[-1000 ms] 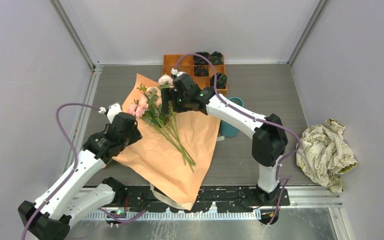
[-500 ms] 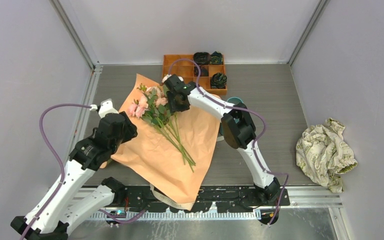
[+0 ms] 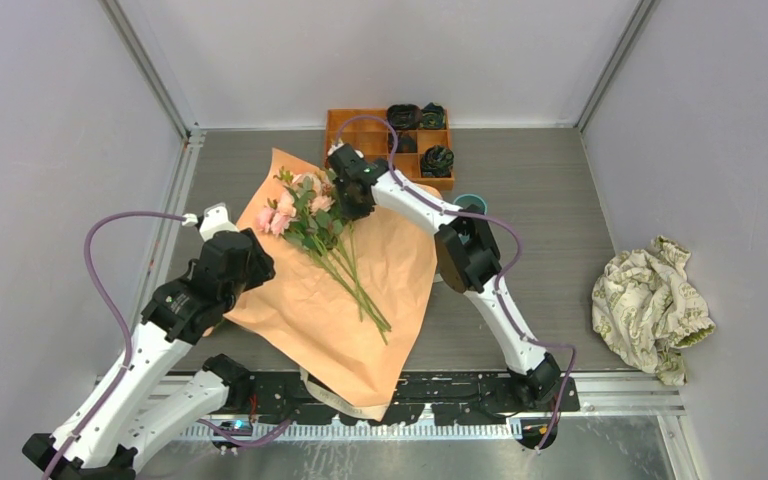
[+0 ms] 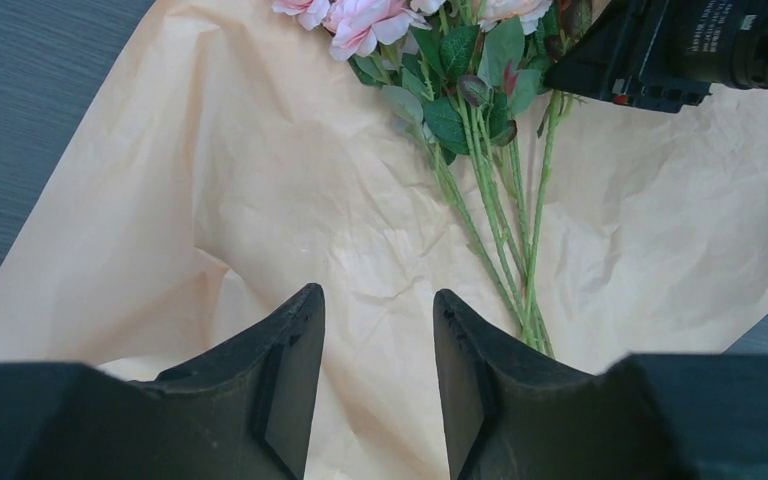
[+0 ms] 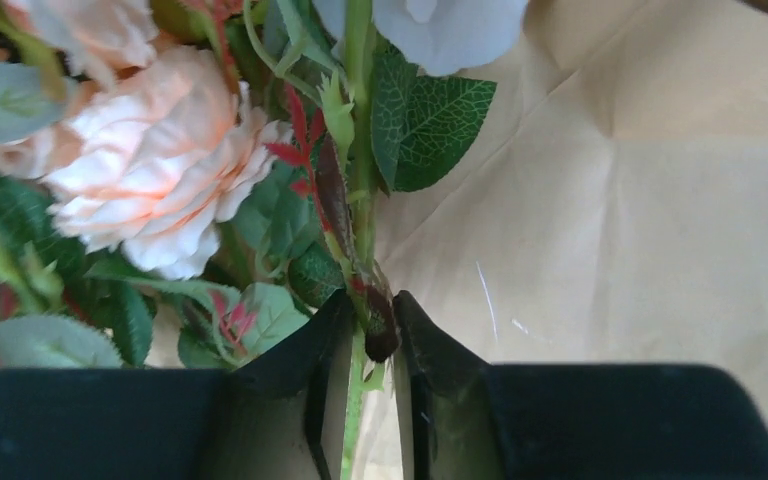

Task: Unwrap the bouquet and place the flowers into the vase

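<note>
The bouquet lies unwrapped: its peach paper [image 3: 340, 320] is spread flat on the table, and the flowers [image 3: 305, 215] lie across it, pink blooms to the far left, green stems [image 3: 360, 285] trailing toward me. My right gripper [image 3: 348, 203] is down on the bunch just below the blooms. In the right wrist view it [image 5: 370, 312] is shut on a green stem [image 5: 362, 200] and a dark bud beside a peach bloom [image 5: 160, 150]. My left gripper [image 4: 378, 295] hovers open over the paper [image 4: 260, 200] with nothing between its fingers. The teal vase [image 3: 472, 203] is mostly hidden behind my right arm.
An orange compartmented tray [image 3: 360, 130] with dark rolled bundles stands at the back. A crumpled floral cloth [image 3: 650, 305] lies at the right. A cream ribbon [image 3: 335, 398] trails off the paper's near corner. Grey walls close in on three sides.
My right arm has reached left and lower onto the bunch below the blooms, and its jaws have closed from wide open onto a stem. The left arm drew back slightly.
</note>
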`<move>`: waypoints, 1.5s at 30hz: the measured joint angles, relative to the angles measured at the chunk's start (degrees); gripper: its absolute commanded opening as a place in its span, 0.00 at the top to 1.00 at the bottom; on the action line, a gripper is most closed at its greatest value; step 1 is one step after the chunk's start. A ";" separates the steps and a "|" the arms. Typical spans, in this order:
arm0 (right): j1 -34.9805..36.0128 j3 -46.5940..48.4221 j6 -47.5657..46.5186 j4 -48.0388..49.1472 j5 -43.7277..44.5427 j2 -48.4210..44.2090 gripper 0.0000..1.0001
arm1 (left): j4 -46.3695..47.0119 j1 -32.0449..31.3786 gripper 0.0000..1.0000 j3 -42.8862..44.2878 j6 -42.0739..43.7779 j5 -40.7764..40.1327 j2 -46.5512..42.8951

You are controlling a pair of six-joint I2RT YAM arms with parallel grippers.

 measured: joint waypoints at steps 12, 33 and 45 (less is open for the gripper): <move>-0.98 -0.46 0.04 0.37 -2.43 0.33 0.99 | -0.26 0.00 0.55 -0.42 -0.02 0.02 -0.15; -0.87 -24.87 -21.59 21.29 20.28 -57.11 0.99 | 0.79 0.00 0.55 -0.42 -0.20 1.92 2.14; -0.87 -43.82 -42.16 47.41 33.44 -69.59 0.99 | 4.83 0.00 0.55 -0.44 -0.26 5.75 3.89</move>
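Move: A single pink flower's stem lies right between my right hand's fingertips, about 1 cm below their middle. The other blooms of the bouquet lie some 9 cm to its left and 3 cm farther out. From my right hand the vase stands about 24 cm to the right and 8 cm back, and the orange tray some 10 cm right and 16 cm ahead. From my left hand the stem is roughly 20 cm ahead, 14 cm right and 16 cm below. I dip my right hand about 2 cm and shut its part-open fingers on the stem just below the bloom, then pull fast up some 43 cm, swinging right about 24 cm and a little back until over the vase. On the way the wrist tips up about 70 degrees, so the stem hangs upright. My left hand, still half open and empty, drifts about 3 cm right at the end. ##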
